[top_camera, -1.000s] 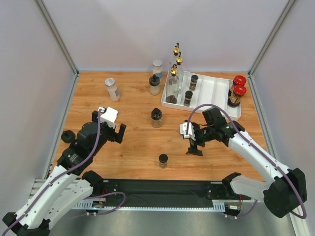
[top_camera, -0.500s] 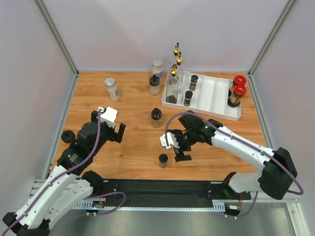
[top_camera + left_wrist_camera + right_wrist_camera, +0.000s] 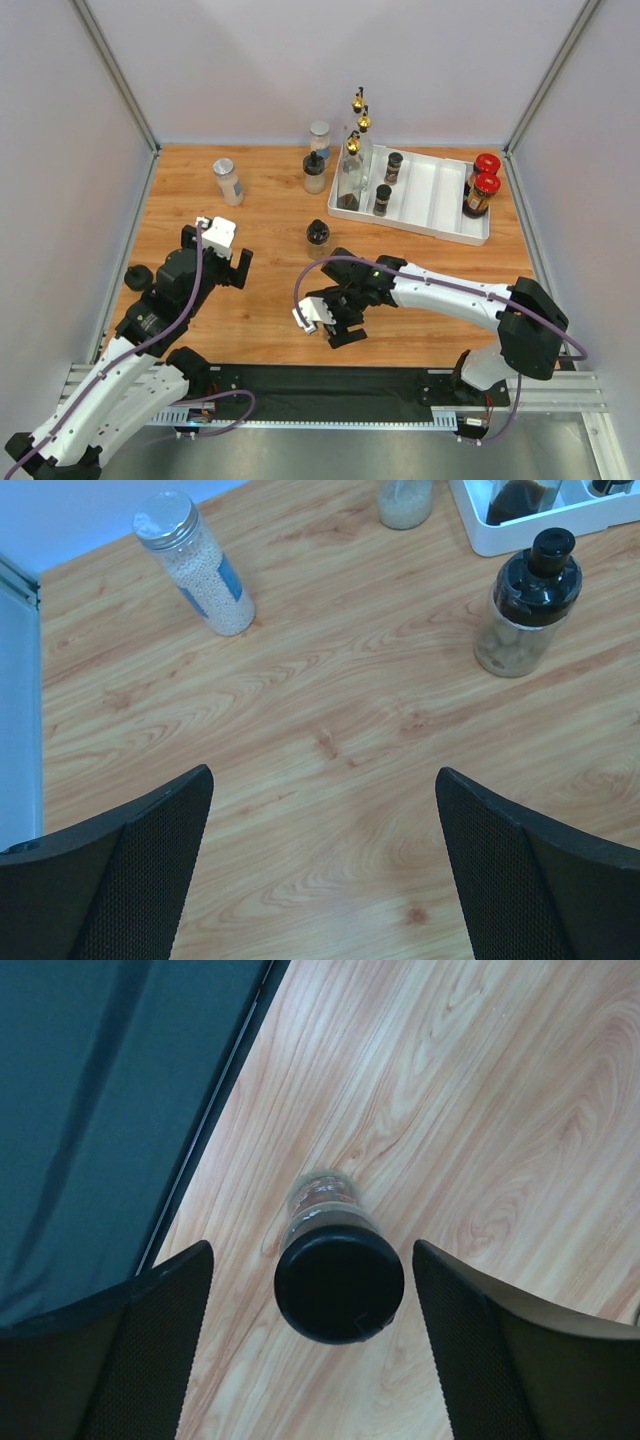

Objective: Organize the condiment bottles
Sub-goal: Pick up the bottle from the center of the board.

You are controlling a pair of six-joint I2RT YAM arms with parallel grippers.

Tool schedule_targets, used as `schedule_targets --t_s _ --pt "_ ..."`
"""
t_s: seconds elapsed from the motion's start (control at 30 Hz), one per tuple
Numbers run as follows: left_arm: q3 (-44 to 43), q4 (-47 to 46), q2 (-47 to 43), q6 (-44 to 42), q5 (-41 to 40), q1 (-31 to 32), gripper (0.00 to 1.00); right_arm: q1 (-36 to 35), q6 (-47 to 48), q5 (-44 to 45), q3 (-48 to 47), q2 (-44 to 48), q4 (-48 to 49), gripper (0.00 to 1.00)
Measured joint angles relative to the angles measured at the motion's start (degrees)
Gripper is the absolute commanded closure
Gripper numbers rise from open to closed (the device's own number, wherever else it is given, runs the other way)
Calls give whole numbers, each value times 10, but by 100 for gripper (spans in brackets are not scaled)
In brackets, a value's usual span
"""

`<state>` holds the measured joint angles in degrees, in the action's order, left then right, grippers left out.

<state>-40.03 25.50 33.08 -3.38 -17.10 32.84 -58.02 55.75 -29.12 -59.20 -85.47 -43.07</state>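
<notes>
A small black-capped spice jar (image 3: pixel 340 1285) stands upright near the table's front edge. My right gripper (image 3: pixel 312 1250) is open and straddles it, with a gap between each finger and the cap. In the top view that gripper (image 3: pixel 335 322) covers the jar. My left gripper (image 3: pixel 322 775) is open over bare wood at the left (image 3: pixel 240 268). A black-capped jar (image 3: pixel 317 238) stands mid-table, and a silver-lidded jar (image 3: pixel 228 181) stands at the back left. Three gold-spouted bottles (image 3: pixel 351 170) cluster in the white tray (image 3: pixel 440 190), which also holds two spice jars (image 3: pixel 393 167).
Two red-lidded jars (image 3: pixel 480 195) stand at the tray's right end. Another silver-lidded jar (image 3: pixel 320 138) and a black-capped jar (image 3: pixel 314 172) stand at the back. A black round object (image 3: pixel 137 277) sits at the left edge. A black mat (image 3: pixel 330 385) lines the front edge.
My right arm has swung left and toward the front edge, ending over the small black-capped jar, and its jaws have narrowed a little. The left arm has barely moved.
</notes>
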Motion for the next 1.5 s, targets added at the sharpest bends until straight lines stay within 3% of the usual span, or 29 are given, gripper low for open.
schedule_targets --t_s 0.23,0.37,0.57,0.8,1.2,1.5 --pt "0 0 -1 0 -1 0 0 -10 -12 21 0 -8 8 38" --pt "0 0 -1 0 -1 0 0 -10 -15 21 0 -8 10 62" --pt "0 0 -1 0 -2 0 0 -10 -16 20 0 -8 9 83" --pt "0 0 -3 0 -2 0 0 13 -8 15 1 15 -9 89" --pt "0 0 -3 0 1 0 0 241 -26 -29 11 148 -31 93" --pt "0 0 -1 0 3 0 0 383 -75 -18 -21 136 -38 94"
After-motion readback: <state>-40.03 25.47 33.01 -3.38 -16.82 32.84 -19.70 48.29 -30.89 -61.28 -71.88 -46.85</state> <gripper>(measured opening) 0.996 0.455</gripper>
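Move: The right hand is already around the black cap of the small bottle on the front of the board; the bottle's middle lies straight below the hand, about 3 cm down. From this hand, the black-capped jar is some 18 cm ahead and 3 cm left, while the tray's middle is roughly 30 cm ahead and 16 cm right, low on the table. For the left hand, the bottle is about 12 cm back, 22 cm right and 18 cm below. Nearly in place, the right hand settles a touch lower while its fingers close and pinch the bottle by its black cap. Keeping that grip, it swings forward and to the right by about 14 cm each way while rising some 7 cm, carrying the bottle towards the tray as the wrist turns clockwise roughly 40 degrees. ##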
